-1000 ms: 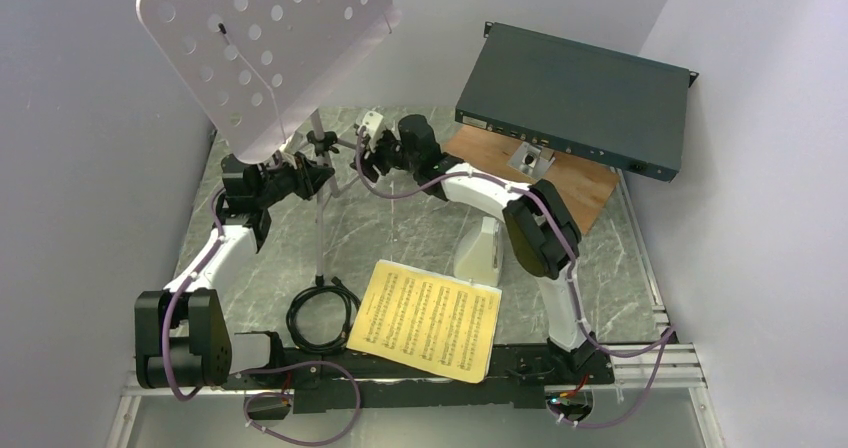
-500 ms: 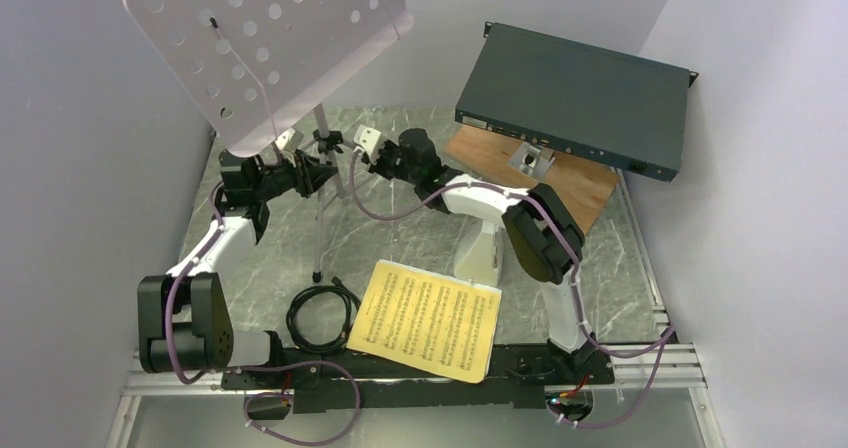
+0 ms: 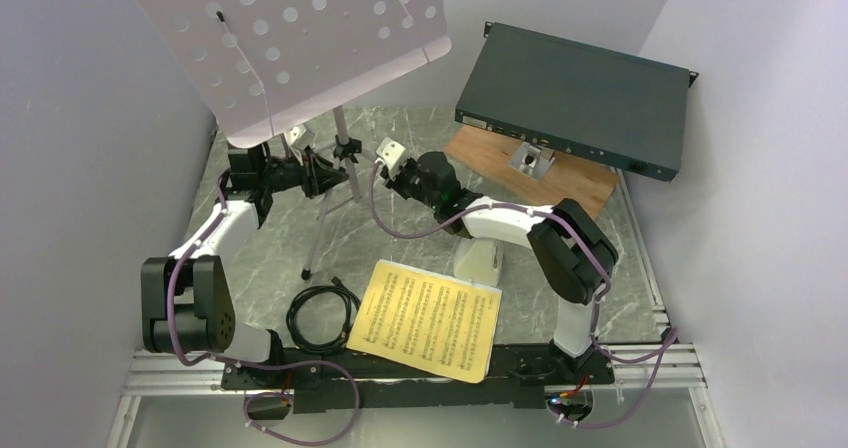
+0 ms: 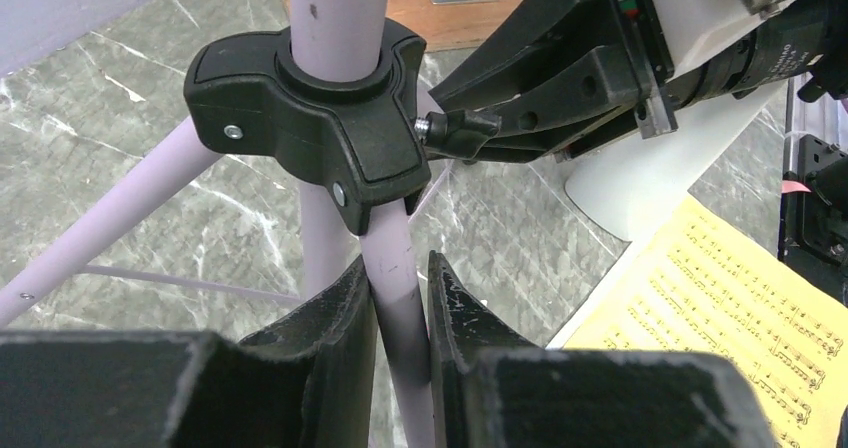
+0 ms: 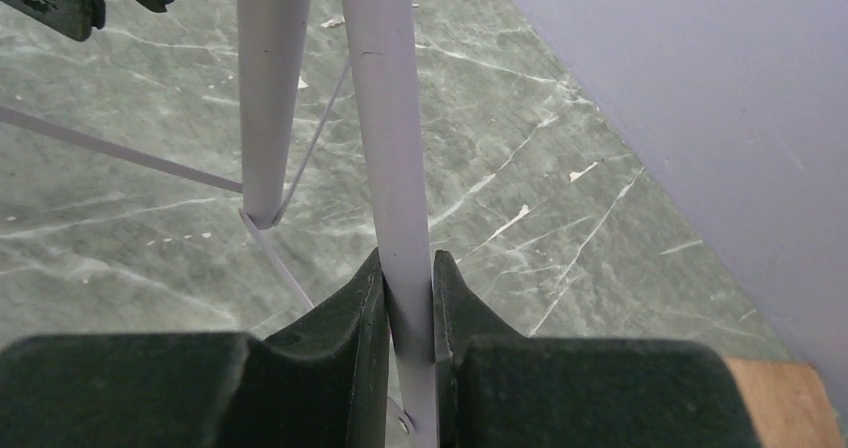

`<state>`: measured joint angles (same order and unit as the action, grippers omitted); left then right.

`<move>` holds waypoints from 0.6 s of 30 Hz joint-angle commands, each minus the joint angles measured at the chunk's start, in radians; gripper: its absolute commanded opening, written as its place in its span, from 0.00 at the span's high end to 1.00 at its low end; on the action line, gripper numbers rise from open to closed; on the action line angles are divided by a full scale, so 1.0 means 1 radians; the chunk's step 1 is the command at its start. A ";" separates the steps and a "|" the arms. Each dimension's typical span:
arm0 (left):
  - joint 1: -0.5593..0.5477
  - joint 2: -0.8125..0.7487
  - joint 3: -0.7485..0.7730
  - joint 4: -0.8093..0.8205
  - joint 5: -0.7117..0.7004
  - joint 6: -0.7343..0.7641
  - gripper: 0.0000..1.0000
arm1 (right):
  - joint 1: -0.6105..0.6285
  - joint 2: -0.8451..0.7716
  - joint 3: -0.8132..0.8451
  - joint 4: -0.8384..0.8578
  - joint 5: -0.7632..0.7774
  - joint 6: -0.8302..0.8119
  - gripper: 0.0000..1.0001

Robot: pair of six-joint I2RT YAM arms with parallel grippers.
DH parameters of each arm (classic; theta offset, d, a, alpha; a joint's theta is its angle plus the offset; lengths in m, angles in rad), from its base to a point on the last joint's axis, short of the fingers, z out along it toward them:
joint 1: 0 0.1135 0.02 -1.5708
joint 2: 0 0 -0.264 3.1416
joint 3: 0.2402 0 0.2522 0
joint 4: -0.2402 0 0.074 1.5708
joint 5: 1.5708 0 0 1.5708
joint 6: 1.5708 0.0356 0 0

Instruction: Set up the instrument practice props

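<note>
The pale grey perforated music stand (image 3: 290,38) stands at the back left on its silver tripod, with a black hub (image 4: 310,118) on the pole. My left gripper (image 3: 322,173) is shut on a tripod leg (image 4: 400,298) just below the hub. My right gripper (image 3: 368,166) is shut on another tripod leg (image 5: 395,148) from the right side. The yellow sheet-music pages (image 3: 425,318) lie at the front centre. The white pyramid metronome (image 3: 478,258) stands behind them, partly hidden by my right arm.
A coiled black cable (image 3: 322,318) lies left of the pages. A large dark-green metal box (image 3: 580,98) leans at the back right over a wooden board (image 3: 585,183). Walls close in on the left, back and right.
The stand has shifted to the right and its desk has swung rightward. My left gripper moved right with the tripod, still gripping its leg, and my right gripper has closed on another leg.
</note>
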<state>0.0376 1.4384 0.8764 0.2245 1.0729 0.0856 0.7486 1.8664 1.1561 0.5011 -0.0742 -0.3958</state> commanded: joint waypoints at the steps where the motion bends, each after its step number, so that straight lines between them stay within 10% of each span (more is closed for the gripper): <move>1: 0.070 0.073 -0.022 -0.166 -0.317 0.167 1.00 | -0.025 -0.069 -0.049 -0.034 0.121 0.238 1.00; 18: 0.089 -0.122 -0.067 -0.212 -0.599 -0.141 0.22 | 0.017 0.023 0.076 -0.046 0.393 0.405 1.00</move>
<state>0.1184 1.4239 0.8207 0.1097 0.6342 0.0208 0.7712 1.8698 1.1946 0.4515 0.2119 -0.1265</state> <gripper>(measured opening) 0.766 0.178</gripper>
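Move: The music stand's near-left leg is already between the left fingers, its black hub about 5 cm ahead of that hand, 2 cm right and 6 cm up; that leg's foot is some 14 cm back, 5 cm left and 18 cm down. The cable coil lies about 23 cm back of that hand, level sideways, 19 cm down. The stand's right leg sits in the right fingers; from there the hub is about 4 cm ahead, 7 cm left and 8 cm up. The stand's near-left leg comes free as the left fingers open wide; that hand draws off about 8 cm left and 6 cm down, a little forward too, swinging some 30 degrees counter-clockwise and tipping down. The right leg stays pinched by the right hand, which turns roughly 20 degrees clockwise and, after a slight draw back, eases a couple of centimetres right and forward. ##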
